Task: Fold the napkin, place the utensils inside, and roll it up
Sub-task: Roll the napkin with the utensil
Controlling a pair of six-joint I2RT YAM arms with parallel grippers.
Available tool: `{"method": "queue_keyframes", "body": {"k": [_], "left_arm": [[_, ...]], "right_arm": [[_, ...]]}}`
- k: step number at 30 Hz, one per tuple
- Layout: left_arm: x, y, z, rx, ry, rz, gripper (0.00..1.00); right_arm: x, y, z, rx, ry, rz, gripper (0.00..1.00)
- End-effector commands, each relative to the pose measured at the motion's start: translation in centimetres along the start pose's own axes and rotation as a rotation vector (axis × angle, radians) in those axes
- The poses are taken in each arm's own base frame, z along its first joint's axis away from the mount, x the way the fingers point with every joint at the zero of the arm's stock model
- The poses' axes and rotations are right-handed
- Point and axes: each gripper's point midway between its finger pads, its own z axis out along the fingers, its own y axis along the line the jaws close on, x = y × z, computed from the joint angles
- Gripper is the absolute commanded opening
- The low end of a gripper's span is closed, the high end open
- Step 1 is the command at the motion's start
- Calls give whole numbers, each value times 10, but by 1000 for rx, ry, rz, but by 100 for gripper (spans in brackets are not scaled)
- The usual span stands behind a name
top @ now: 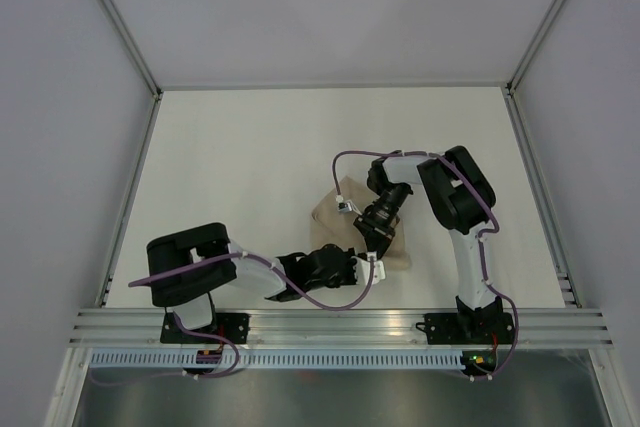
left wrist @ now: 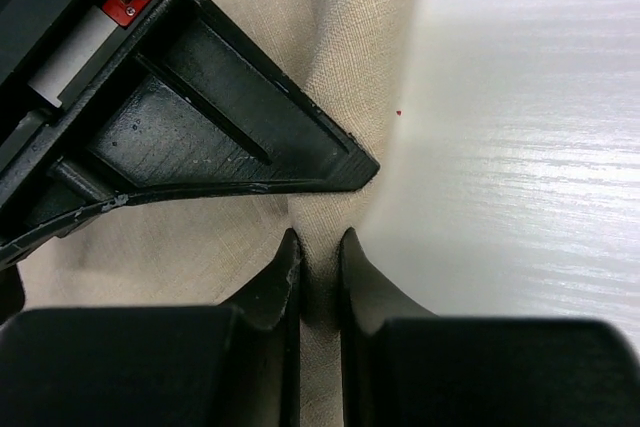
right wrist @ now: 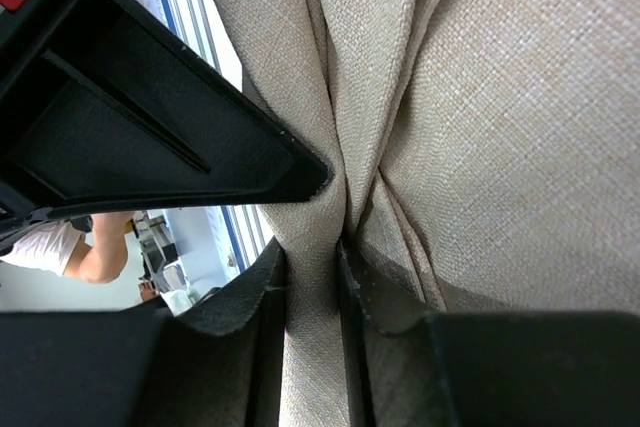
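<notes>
The beige napkin (top: 326, 213) lies bunched near the table's front middle, partly under both arms. My left gripper (top: 368, 265) is at its near corner. In the left wrist view the left gripper (left wrist: 318, 247) is shut on a raised ridge of the napkin (left wrist: 360, 37), with flat cloth to the left and bare table to the right. My right gripper (top: 383, 239) comes in from the right, just behind the left one. It (right wrist: 312, 257) is opening around a gathered fold of the napkin (right wrist: 520, 127), which fills that view in pleats. The utensils are out of view.
The white table (top: 250, 147) stretches far back and left of the napkin. Grey walls (top: 60, 147) stand on both sides, and an aluminium rail (top: 340, 322) runs along the near edge between the arm bases.
</notes>
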Motion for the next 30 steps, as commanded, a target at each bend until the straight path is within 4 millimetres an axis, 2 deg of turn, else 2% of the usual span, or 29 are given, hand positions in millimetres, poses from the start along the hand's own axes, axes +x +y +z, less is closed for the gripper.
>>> {"method": "queue_keyframes", "body": {"k": [1,6,12,15,18,20,21,22,24,25,26,27,29,30], "left_arm": [[27,-47,-4,182,55,-142,2],[32,-53,-5,212,57,-199,2],[32,-49,-5,188,33,-298,2],[32,-44,-7,152,10,-374,2],[38,-43,-10,111,4,-454,2],[39,-42,-12,91,-2,-509,2],[43,-43,-14,85,3,-528,2],[41,-43,-14,81,-3,-560,2],[48,-48,-14,85,17,-589,2],[47,-49,-13,84,7,-622,2],[47,-49,-13,82,0,-639,2],[54,-54,-15,85,14,-673,2],[51,-54,-14,82,-11,-703,2],[58,-57,-15,79,5,-713,2]], "right_arm": [[-8,-59,-11,235,26,-193,31],[-28,-33,-37,249,-77,-249,48],[-55,-3,-90,297,-276,-347,54],[-58,4,-119,361,-365,-388,55],[-53,7,-136,433,-407,-466,55],[-43,6,-132,458,-406,-483,56],[-41,13,-136,494,-414,-524,57],[-37,9,-131,512,-418,-544,58],[-36,18,-134,564,-429,-609,60],[-30,18,-128,563,-424,-627,61],[-30,24,-130,590,-421,-689,62],[-24,24,-123,585,-408,-703,63],[-19,28,-119,611,-383,-778,64],[-13,26,-111,611,-371,-786,65]]}}
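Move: Both hands hold the napkin's rolled near edge, pinched between their pads, the right some 3 cm to the right of the left. The roll's right end lies about 8 cm right and 1 cm back of the left hand, 4 cm right and 2 cm back of the right hand. The napkin's far corner is some 17 cm ahead and 8 cm left of the right hand, about 2 cm lower. Right hand opens off the roll, rising 8 cm, forward-right then partly back; left, still pinching, rolls forward 35 degrees. ##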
